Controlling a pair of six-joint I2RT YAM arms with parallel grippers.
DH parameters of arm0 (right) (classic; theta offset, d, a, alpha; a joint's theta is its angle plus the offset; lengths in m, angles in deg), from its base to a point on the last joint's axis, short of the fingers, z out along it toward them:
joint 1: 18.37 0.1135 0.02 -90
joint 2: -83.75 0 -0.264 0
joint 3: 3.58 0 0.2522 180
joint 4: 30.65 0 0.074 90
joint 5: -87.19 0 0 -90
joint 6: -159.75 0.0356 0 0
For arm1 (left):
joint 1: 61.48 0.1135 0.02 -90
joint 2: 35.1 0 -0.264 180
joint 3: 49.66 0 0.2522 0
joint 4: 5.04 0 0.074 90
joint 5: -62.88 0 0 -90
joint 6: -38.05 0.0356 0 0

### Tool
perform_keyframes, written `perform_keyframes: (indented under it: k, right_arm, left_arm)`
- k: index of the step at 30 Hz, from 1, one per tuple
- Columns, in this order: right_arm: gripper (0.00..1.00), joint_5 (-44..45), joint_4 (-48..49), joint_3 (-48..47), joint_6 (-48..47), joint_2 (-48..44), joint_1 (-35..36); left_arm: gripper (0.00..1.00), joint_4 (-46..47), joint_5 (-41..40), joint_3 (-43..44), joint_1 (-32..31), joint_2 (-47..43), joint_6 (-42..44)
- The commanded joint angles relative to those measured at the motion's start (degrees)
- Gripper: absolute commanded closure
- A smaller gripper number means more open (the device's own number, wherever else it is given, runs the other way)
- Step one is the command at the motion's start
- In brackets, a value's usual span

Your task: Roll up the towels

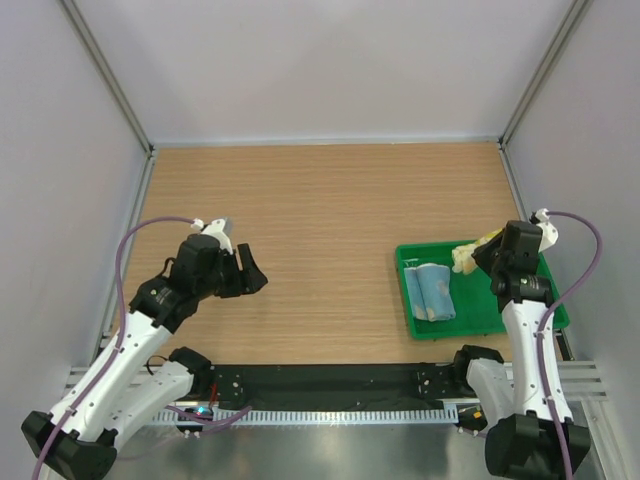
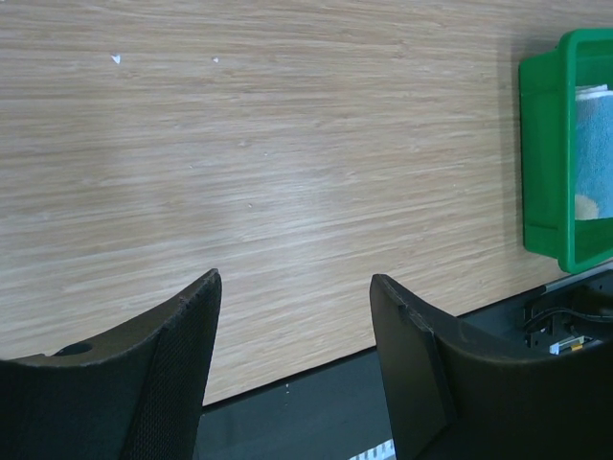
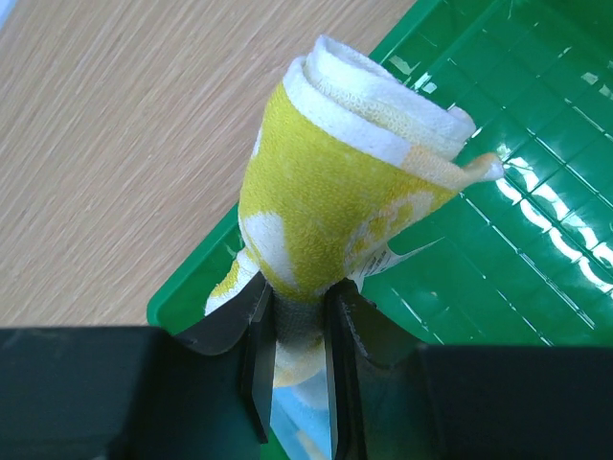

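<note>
A rolled yellow towel (image 3: 335,182) with pale patches hangs above the green tray (image 3: 517,230), and my right gripper (image 3: 297,297) is shut on its lower end. From above, the same yellow towel (image 1: 468,256) shows at the tray's (image 1: 412,300) back edge, just left of my right gripper (image 1: 492,262). A rolled light blue towel (image 1: 434,291) lies inside the tray on its left side; its edge (image 2: 594,144) also shows in the left wrist view. My left gripper (image 1: 250,272) stands open over bare wood at the left, its fingers (image 2: 182,355) wide apart with nothing between them.
The wooden tabletop (image 1: 320,220) stretches between the arms. White walls with metal corner posts (image 1: 105,70) close the workspace on three sides. A black strip (image 1: 330,380) runs along the near table edge by the arm bases.
</note>
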State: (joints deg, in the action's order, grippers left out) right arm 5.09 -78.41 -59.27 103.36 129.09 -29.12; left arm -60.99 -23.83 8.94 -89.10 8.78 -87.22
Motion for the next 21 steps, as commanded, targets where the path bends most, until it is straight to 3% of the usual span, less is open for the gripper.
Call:
perform_keyframes:
  k: [1, 10, 21]
  right_arm:
    - [0.99, -7.17, 12.97, 5.17, 0.67, 0.62, -3.05]
    - [0.99, -21.42, 35.47, 14.06, -0.2, 7.48, -13.32]
    - [0.99, -21.53, 39.98, 21.01, 0.67, 13.98, -15.19]
  left_arm:
    - [0.36, 2.03, 1.02, 1.13, 0.46, -1.16, 1.43]
    - [0.36, 2.12, 1.19, 1.13, 0.46, -1.08, 1.52]
    - [0.36, 2.2, 1.46, 1.04, 0.46, -1.25, 1.6]
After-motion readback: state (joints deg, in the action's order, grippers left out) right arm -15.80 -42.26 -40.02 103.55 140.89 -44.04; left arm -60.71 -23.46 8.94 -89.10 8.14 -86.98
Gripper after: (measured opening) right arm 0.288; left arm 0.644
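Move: Some 14 cm below the right hand, about 4 cm ahead and 2 cm to its right, is the open spot at the far side of the green box where the held yellow towel is being taken. The folded blue towel lies in the box roughly 3 cm back and 9 cm to the left of the hand, about 14 cm below. From the idle left hand that spot is some 42 cm to the right, 8 cm ahead and 15 cm below. Lowering the yellow towel towards the far part of the green box, the right hand sinks about 8 cm in all, easing forward some 4 cm and slightly right as it goes. The descent halts briefly partway and then resumes. The wrist tilts about 10 degrees, fingertips lifting and the hand's left side rising, while the fingers keep their pinch around the towel's middle. ##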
